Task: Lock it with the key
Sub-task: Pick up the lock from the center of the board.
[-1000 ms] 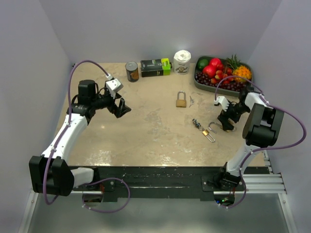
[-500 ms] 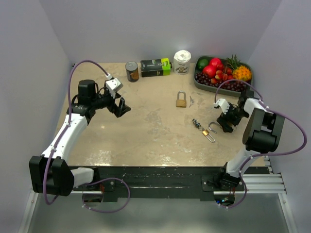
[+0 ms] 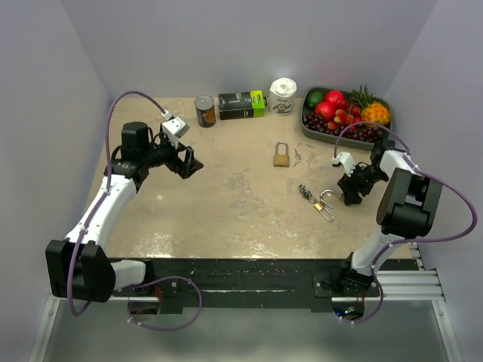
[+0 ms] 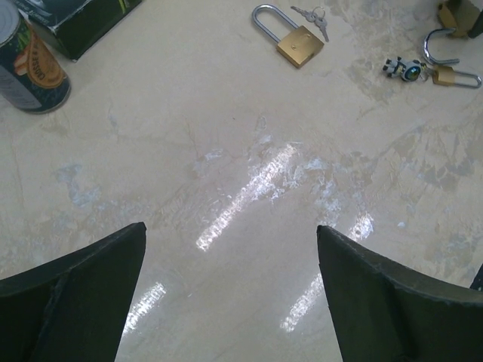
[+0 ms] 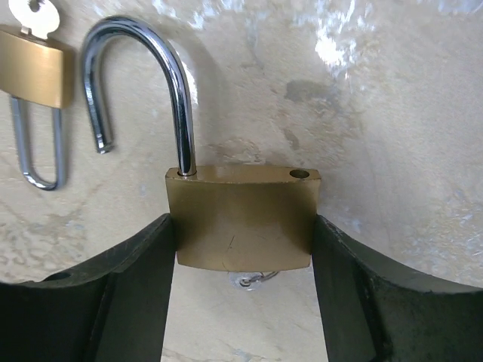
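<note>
A brass padlock (image 5: 241,219) lies on the table with its steel shackle (image 5: 162,68) swung open. My right gripper (image 5: 241,234) is shut on it, one finger against each side of the body. A bit of key ring (image 5: 256,277) peeks out under the body's lower edge. From above, only the shackle (image 3: 329,195) shows beside the right gripper (image 3: 349,192). A small brass padlock (image 5: 34,75) with a key (image 5: 38,13) in it lies just left. A closed padlock (image 3: 281,156) with loose keys (image 3: 297,157) lies mid-table. My left gripper (image 3: 190,164) hangs open over bare table, far left.
A can (image 3: 204,111), a dark green box (image 3: 241,104) and a white tub (image 3: 283,96) stand along the back. A tray of fruit (image 3: 308,130) sits at the back right. A small toy keychain (image 3: 305,191) lies near the small padlock.
The right gripper's fingers have closed in onto the padlock's sides. The left gripper has shifted slightly and stays open.
</note>
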`<state>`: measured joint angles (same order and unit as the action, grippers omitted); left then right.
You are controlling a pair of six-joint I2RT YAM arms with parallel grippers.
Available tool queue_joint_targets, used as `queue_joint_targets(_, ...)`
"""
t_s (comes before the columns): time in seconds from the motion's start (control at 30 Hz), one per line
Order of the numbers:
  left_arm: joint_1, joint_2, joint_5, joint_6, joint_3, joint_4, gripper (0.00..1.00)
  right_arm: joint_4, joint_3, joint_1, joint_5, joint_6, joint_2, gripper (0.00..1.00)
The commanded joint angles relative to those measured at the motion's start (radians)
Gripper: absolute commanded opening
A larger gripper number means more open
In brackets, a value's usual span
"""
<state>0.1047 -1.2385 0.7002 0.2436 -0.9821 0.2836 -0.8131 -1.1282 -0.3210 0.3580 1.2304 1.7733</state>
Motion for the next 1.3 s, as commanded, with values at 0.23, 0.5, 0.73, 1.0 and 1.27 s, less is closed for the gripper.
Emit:
queue_joint_targets(0.23,-0.007,0.027,-0.045,-0.133,-0.029,-0.176,0.99,-0.244,-0.188,0.007,0.191,0.053,-0.138,0.0)
queue_joint_targets(0.5,-0.005,-0.072,0.329,0.005,-0.115,-0.023,0.99,-0.344,-0.271,0.219,0.354,-0.038,-0.232,0.0)
queue_joint_targets(0.73,0.144,-0.004,0.349,-0.038,0.025,-0.229,0.98,-0.209,-0.315,0.529,0.486,-0.353,-0.268,0.0)
queue_joint_targets(1.0,0.329,-0.024,0.334,-0.056,0.063,-0.219,0.85,0.011,-0.306,0.801,0.493,-0.64,-0.282,0.0)
queue_joint_targets(1.27,0.357,-0.004,0.371,-0.05,0.108,-0.187,0.6,0.069,-0.331,0.866,0.486,-0.706,-0.27,0.0)
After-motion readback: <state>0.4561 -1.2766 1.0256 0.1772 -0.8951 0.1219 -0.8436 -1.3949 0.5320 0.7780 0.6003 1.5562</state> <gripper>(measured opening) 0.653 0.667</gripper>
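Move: The open lock is already in the right hand's fingers just above the board; it lies about 55 cm right of the left hand, 3 cm nearer the base and 19 cm lower. From the right hand, the left gripper is 55 cm left, 3 ahead, 19 up; the small lock is 8 left, 5 back, the charm 14 left, 2 ahead, the closed lock 23 left, 16 ahead, all some 2 cm lower. Right hand carries the open lock about 35 cm left and up; left swings right-back, closing around its shackle. ##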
